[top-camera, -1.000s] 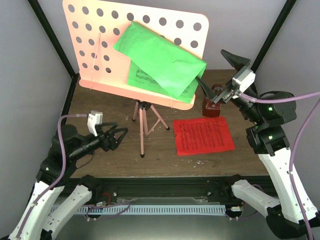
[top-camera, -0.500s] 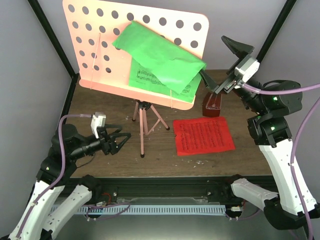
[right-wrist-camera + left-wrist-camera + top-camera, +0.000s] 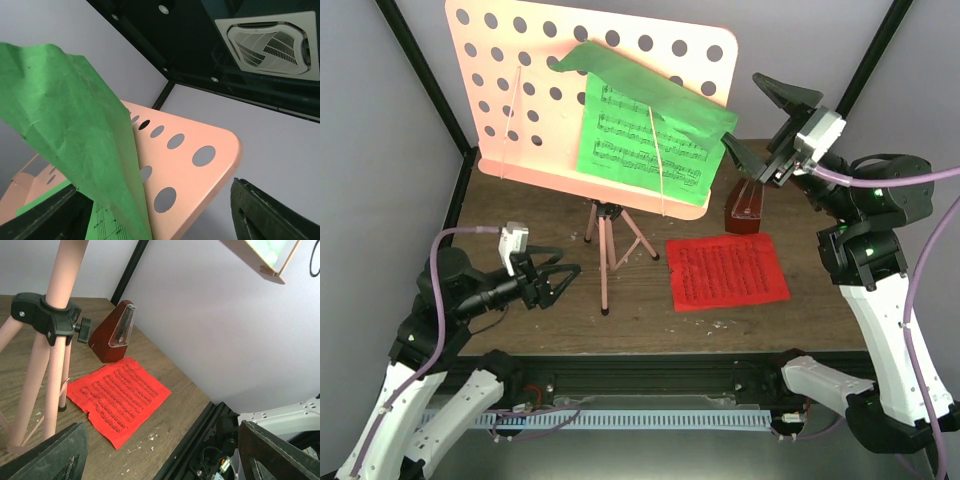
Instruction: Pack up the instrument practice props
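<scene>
The pink music stand (image 3: 520, 90) stands on its tripod (image 3: 607, 250) at the back left. A green music sheet (image 3: 640, 130) rests on its hole-dotted desk, with the top edge curled forward. My right gripper (image 3: 757, 125) is open at the desk's right edge. In the right wrist view its jaws (image 3: 157, 215) straddle the desk corner (image 3: 190, 170) and the green sheet's flap (image 3: 65, 115). The red music sheet (image 3: 727, 272) lies flat on the table. The reddish-brown metronome (image 3: 745, 205) stands behind it. My left gripper (image 3: 555, 280) hangs open and empty left of the tripod pole (image 3: 55, 340).
Grey walls and black frame posts (image 3: 430, 90) close in the table on the left, back and right. A black rail (image 3: 640, 375) runs along the table's front edge. Small white crumbs (image 3: 720, 323) lie in front of the red sheet.
The green sheet's folded-down flap has swung back up, uncovering the printed music. My right gripper rose and its jaws narrowed a little. The left arm barely moved.
</scene>
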Available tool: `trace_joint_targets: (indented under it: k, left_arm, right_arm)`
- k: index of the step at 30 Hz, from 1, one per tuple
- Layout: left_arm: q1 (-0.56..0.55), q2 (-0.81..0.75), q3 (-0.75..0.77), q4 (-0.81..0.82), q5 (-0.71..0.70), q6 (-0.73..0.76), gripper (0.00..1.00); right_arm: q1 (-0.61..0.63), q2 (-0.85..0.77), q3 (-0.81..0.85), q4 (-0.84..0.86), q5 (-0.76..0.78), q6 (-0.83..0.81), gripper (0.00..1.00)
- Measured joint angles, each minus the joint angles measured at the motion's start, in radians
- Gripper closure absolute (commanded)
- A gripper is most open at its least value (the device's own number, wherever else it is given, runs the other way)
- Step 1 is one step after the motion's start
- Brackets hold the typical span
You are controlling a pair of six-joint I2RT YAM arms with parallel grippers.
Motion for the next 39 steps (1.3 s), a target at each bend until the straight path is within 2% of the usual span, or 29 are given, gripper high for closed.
trace_joint_targets:
  k: [6,15,18,21,29,33,39]
  left_arm:
    - [0.000,0.039,0.065,0.004,0.010,-0.003,0.19]
    - [0.000,0.182,0.225,0.031,0.057,-0.047,0.36]
    - [-0.007,0.238,0.290,0.064,0.076,-0.081,0.38]
    - [-0.040,0.292,0.355,0.101,0.081,-0.113,0.40]
    - [-0.220,0.475,0.581,0.192,-0.019,-0.169,0.42]
    - [-0.271,0.572,0.669,0.242,-0.058,-0.194,0.44]
    - [-0.321,0.678,0.748,0.290,-0.117,-0.216,0.46]
  right_arm:
    - [0.001,0.022,0.024,0.000,-0.025,0.027,0.42]
    - [0.006,0.032,0.040,0.000,-0.045,0.054,0.62]
    - [0.008,0.032,0.040,0.000,-0.051,0.055,0.67]
    - [0.008,0.032,0.040,0.000,-0.058,0.060,0.70]
    - [0.008,0.039,0.040,0.012,-0.076,0.083,0.83]
    - [0.008,0.046,0.040,0.019,-0.087,0.098,0.92]
    - [0.008,0.045,0.038,0.036,-0.093,0.117,0.99]
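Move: Right hand: the green sheet's near right edge is about 2 cm to the left of the fingertips and level with them; the page-holder rod crosses the sheet some 10 cm left, 1 cm back and 9 cm lower. The left hand's goal is the middle of the green sheet, roughly 8 cm ahead, 15 cm right and 22 cm higher; the pink board's middle is about 9 cm ahead, 7 cm right and 20 cm up. Shut the right gripper almost in place, easing about 1 cm left, until its fingertips pinch the green sheet's right edge. Meanwhile raise the left gripper some 20 cm and carry it about 12 cm right, with a little forward late on, towards the sheet and its page-holder rod, tipping the fingers up and swinging clockwise some 20 degrees in all, and narrow its still-open fingers partway. ##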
